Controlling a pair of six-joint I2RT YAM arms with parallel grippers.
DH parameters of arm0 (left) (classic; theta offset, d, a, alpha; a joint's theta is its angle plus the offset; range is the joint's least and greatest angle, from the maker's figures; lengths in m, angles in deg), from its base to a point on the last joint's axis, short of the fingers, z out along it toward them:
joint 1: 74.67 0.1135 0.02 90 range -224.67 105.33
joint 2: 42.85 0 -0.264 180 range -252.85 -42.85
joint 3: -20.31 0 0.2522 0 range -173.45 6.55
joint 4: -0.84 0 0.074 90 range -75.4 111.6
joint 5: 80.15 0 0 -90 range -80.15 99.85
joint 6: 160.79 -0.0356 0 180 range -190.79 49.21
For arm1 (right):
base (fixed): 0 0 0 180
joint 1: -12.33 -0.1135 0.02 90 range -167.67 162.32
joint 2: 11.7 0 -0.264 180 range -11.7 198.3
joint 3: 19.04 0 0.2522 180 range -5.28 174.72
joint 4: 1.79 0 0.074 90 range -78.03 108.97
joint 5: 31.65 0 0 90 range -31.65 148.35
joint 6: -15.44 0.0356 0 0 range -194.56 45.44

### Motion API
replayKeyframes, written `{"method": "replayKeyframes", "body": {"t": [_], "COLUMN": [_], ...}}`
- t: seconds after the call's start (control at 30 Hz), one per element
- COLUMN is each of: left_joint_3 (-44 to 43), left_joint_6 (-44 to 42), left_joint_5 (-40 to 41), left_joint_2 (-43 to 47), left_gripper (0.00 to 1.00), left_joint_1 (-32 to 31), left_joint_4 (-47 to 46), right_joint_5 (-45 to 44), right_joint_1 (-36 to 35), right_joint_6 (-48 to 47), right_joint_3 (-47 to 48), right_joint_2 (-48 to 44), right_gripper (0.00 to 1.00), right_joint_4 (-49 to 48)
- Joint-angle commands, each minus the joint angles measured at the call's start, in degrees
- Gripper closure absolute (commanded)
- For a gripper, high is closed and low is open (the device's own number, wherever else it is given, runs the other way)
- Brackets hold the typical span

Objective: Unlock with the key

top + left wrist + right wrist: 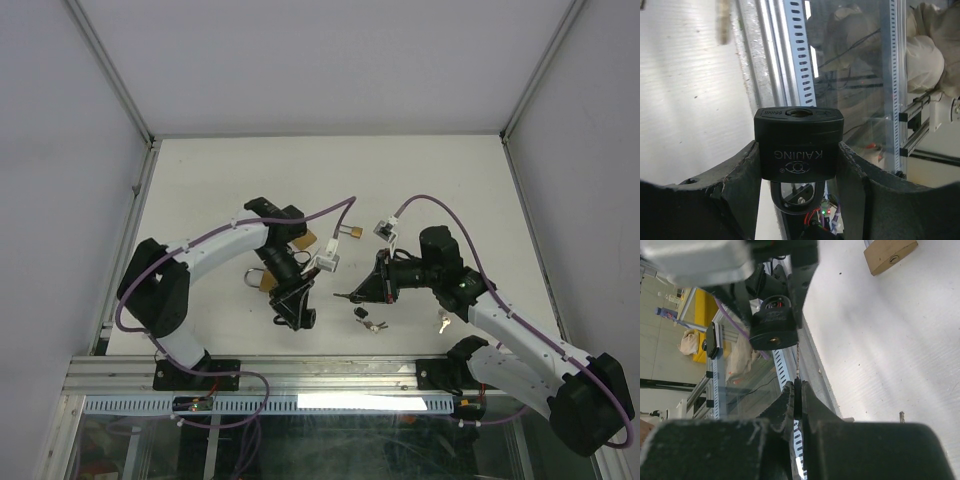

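A black padlock (799,145) sits between the fingers (747,172) of my left gripper (799,150), which is shut on its body. Its keyhole (800,113) faces away from the wrist and its shackle points back toward it. In the top view this gripper (296,306) hovers over the table's near middle. My right gripper (797,390) is shut on the black head of a key (797,365). The key's thin blade points at the padlock (774,327) and ends beside its rim, right of the keyhole (773,340). From above, the right gripper (368,288) faces the left one.
A brass padlock (350,232) lies behind the grippers, and another (262,281) lies under the left arm. Loose keys (368,320) rest on the table below the right gripper, with one more (443,322) beside the right arm. The metal rail (250,372) runs along the near edge.
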Motion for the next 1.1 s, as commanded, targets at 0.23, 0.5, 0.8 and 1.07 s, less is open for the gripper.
{"method": "replayKeyframes", "body": {"t": [0.23,0.5,0.8,1.07], "left_joint_3": [5.6,6.4,4.3,4.4], "left_joint_6": [-7.0,-1.0,-2.1,-12.5], "left_joint_5": [-3.0,16.8,24.9,26.1], "left_joint_2": [7.9,6.6,4.9,-2.0], "left_gripper": [1.0,1.0,1.0,1.0], "left_joint_1": [-7.8,-6.4,-6.6,-6.3], "left_joint_4": [1.8,-7.5,-19.6,-16.8], "right_joint_5": [-0.1,-0.7,-1.4,-3.1], "right_joint_1": [0.2,0.2,0.1,0.0], "right_joint_6": [-1.3,-0.1,1.7,1.7], "right_joint_3": [2.3,2.4,2.7,2.9], "right_joint_2": [-2.0,-3.2,-4.9,-6.4], "right_gripper": [1.0,1.0,1.0,1.0], "right_joint_4": [0.5,0.1,-0.3,1.8]}}
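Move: My left hand still holds the black padlock. The key in my right fingers is about 9 cm to its right, 4 cm ahead and some 3 cm higher. On the table some 14 cm below, the large brass padlock lies about 10 cm ahead and 9 cm left of my left hand, and the loose black-headed key 4 cm ahead and 13 cm right. From my right hand, the held key's middle is level fore and aft, 3 cm left and 1 cm down. With the padlock still gripped, I first draw my left hand back about 5 cm. Then I swing it forward some 10 cm and sink it about 8 cm, below the held key and farther from it, while the wrist tips some 30 degrees so the fingers point more steeply down, turning a little clockwise. My right hand stays nearly in place, keeping the key pinched and pointing left. ##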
